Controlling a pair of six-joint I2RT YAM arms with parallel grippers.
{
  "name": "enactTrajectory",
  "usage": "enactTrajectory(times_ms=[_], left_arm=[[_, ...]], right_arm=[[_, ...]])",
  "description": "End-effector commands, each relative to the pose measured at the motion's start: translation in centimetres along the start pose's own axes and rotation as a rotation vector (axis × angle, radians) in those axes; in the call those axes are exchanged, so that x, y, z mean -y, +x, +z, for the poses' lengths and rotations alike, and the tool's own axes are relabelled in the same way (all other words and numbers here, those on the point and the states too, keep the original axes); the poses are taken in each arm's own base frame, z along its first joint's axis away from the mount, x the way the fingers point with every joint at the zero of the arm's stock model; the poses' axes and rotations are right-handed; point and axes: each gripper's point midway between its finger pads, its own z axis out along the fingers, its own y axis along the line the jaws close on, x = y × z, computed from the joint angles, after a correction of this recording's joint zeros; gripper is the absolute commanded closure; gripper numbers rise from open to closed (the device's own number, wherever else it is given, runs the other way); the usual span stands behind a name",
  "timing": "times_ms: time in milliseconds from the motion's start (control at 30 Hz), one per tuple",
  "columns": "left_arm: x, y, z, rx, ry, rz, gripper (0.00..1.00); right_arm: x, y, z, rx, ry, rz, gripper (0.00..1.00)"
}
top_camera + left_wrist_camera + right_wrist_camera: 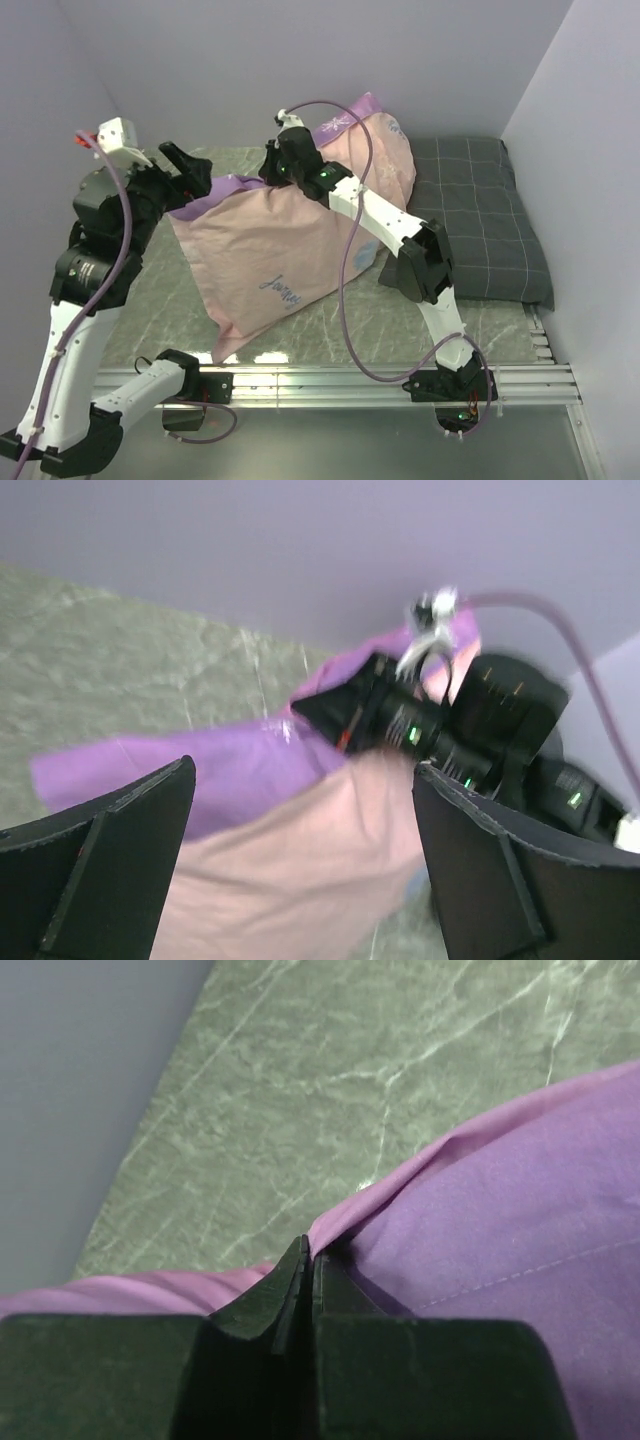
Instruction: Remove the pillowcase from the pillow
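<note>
The pillowcase point(270, 250) lies across the table, its pale pink printed side up and a purple edge point(225, 190) at the left. Its far part point(385, 150) bulges plumply. No bare white pillow shows. My right gripper point(272, 165) is shut on the purple edge of the pillowcase point(500, 1210), its tips pinching a fold point(312, 1255) well above the table. My left gripper point(190, 172) is open, its jaws wide apart over the case's left corner; in the left wrist view point(305, 860) pink fabric point(300, 880) lies between its fingers point(110, 850) without touching them.
A dark grey checked pillow point(480, 220) lies at the right against the wall. Lilac walls close in the back and both sides. The green marble table point(160, 290) shows at the left. A metal rail point(400, 380) runs along the near edge.
</note>
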Motion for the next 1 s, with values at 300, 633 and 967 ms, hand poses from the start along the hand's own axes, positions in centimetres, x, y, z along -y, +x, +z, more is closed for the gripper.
enactTrajectory(times_ms=[300,633,967], left_arm=[[-2.1,17.7,6.2,-0.343,-0.046,-0.037,0.05],[-10.1,18.4,9.7,-0.285,-0.327,-0.079,0.33],[-11.4,17.9,12.0,-0.323,-0.342,-0.072,0.45]], right_arm=[[-2.2,-13.1,-8.6,0.304,-0.096,-0.087,0.27],[14.4,-13.2,-12.0,0.306,0.320,-0.024,0.11],[27.1,-9.6,-8.2,0.177,0.456,0.063,0.09]])
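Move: The left hand hangs high over the left side of the turned-over pillowcase; its pink cloth for these fingers lies about 9 cm ahead, 2 cm left and 28 cm below. The purple hem is some 17 cm ahead, 3 cm left and 27 cm down; the "Journey" lettering about 12 cm back, 17 cm right and 36 cm down. For the right hand, still pinching the case's far edge, the pillowcase's far right end lies some 12 cm ahead, 33 cm right and 10 cm lower; the grey cushion is 4 cm back, 62 cm right and 18 cm down. The right hand opens wide, lets go of the pillowcase's far edge and swings in an arc over the pink cloth, rising about 12 cm and sinking again, to end some 29 cm to the right and 11 cm forward above the case's far right end, turned about 30 degrees clockwise. Meanwhile the left hand drops about 25 cm towards the left part of the pink cloth, its fingers tipping downwards, drifts right and then back left while easing 8 cm forward, and closes from wide to about half open as its tips come down at the cloth. ##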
